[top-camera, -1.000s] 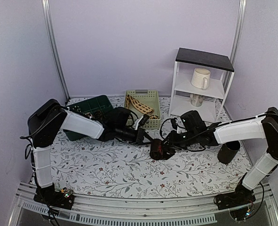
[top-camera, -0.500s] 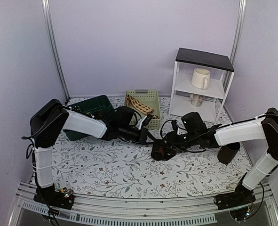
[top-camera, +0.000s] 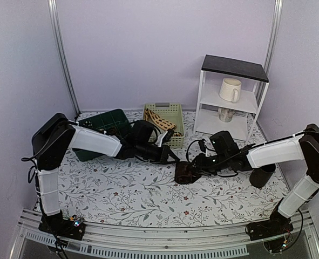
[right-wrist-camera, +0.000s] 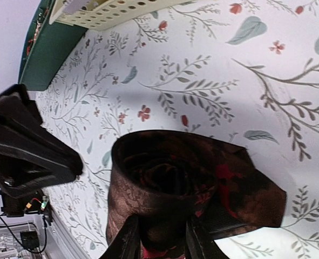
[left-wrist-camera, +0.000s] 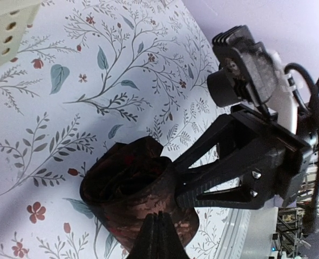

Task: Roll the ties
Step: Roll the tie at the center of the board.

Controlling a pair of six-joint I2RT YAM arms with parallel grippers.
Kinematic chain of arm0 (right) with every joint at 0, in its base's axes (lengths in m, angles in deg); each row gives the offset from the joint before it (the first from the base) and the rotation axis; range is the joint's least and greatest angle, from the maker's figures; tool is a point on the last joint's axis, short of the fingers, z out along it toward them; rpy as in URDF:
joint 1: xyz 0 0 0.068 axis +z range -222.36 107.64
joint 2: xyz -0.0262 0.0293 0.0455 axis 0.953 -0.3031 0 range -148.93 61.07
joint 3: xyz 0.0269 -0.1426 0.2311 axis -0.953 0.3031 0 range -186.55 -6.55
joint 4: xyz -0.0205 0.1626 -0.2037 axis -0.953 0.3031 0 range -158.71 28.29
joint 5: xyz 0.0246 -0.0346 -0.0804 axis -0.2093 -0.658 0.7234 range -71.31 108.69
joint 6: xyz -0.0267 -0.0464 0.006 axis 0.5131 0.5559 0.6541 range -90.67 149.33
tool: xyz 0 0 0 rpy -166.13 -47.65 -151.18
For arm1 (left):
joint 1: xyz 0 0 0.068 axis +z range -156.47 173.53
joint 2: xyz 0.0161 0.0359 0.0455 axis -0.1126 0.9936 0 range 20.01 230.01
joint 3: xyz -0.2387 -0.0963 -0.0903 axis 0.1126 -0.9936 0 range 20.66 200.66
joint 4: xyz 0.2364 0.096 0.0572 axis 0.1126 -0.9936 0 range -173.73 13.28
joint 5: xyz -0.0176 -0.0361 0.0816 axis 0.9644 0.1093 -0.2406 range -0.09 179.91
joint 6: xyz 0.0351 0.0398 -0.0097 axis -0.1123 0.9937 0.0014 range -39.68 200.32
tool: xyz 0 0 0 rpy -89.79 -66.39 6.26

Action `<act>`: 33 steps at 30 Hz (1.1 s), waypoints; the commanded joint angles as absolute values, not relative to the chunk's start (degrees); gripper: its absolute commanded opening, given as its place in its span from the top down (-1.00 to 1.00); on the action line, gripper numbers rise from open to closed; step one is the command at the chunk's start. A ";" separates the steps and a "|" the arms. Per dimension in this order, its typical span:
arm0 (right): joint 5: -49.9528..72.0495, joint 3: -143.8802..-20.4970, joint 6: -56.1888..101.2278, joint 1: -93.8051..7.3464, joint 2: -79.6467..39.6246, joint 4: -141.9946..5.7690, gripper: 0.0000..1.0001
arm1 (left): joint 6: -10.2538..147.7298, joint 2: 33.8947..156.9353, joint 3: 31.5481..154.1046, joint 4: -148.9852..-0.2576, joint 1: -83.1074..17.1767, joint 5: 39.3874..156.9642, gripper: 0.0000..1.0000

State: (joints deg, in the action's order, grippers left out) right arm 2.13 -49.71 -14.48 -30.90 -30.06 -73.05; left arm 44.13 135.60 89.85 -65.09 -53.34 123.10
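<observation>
A dark brown-black tie (top-camera: 183,172) with red marks lies rolled into a coil on the floral table, mid-right. My right gripper (top-camera: 195,167) is part open around one side of it; in the right wrist view its two fingers (right-wrist-camera: 130,237) straddle the coil's wall (right-wrist-camera: 164,183) with fabric filling the gap. My left gripper (top-camera: 172,158) is shut and empty, its tip (left-wrist-camera: 158,218) right at the coil's outer wall (left-wrist-camera: 127,186); whether it touches cannot be told. A beige tie (top-camera: 160,120) with dark markings lies in the pale green basket (top-camera: 176,110).
A dark green bin (top-camera: 102,125) stands left of the basket. A white shelf (top-camera: 232,67) with two mugs is at the back right. A black cup (top-camera: 263,174) stands on the table under my right forearm.
My right gripper opened a little wider. My left gripper stayed where it was, shut.
</observation>
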 commanded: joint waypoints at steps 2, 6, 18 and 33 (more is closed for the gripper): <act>2.74 -46.96 -9.31 -33.09 -28.93 -72.70 0.42 | 45.68 131.34 88.70 -68.11 -52.42 120.54 0.84; 1.02 -46.27 -8.04 -34.62 -29.83 -74.31 0.43 | 44.41 129.88 86.24 -67.34 -51.94 118.70 0.64; -6.87 -43.81 -7.69 -35.79 -34.64 -84.34 0.44 | 40.02 123.94 78.76 -66.15 -49.27 111.67 0.37; -13.31 -48.98 -7.26 -32.63 -42.23 -89.42 0.43 | 42.82 120.35 69.77 -62.32 -47.84 117.98 -0.37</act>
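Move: The tie roll lies just right of the closed left gripper, about 4 cm to its right, 3 cm back and 5 cm below. The right gripper already holds it by its right side, the roll's middle about 3 cm left of that hand, 1 cm back and 2 cm lower. From the left hand the light basket is some 19 cm ahead and 5 cm left, the green tray 17 cm ahead and 30 cm left. From the right hand the dark cup stands about 27 cm right and level. Draw the left gripper away from the tie roll to the left by about 10 cm, swinging it some 15 degrees counter-clockwise and opening its fingers well over halfway. Keep the right gripper's pinch on the roll meanwhile: lower it about 2 cm, shift it 2 cm right, then bring it back some 4 cm left, turning about 10 degrees counter-clockwise. ##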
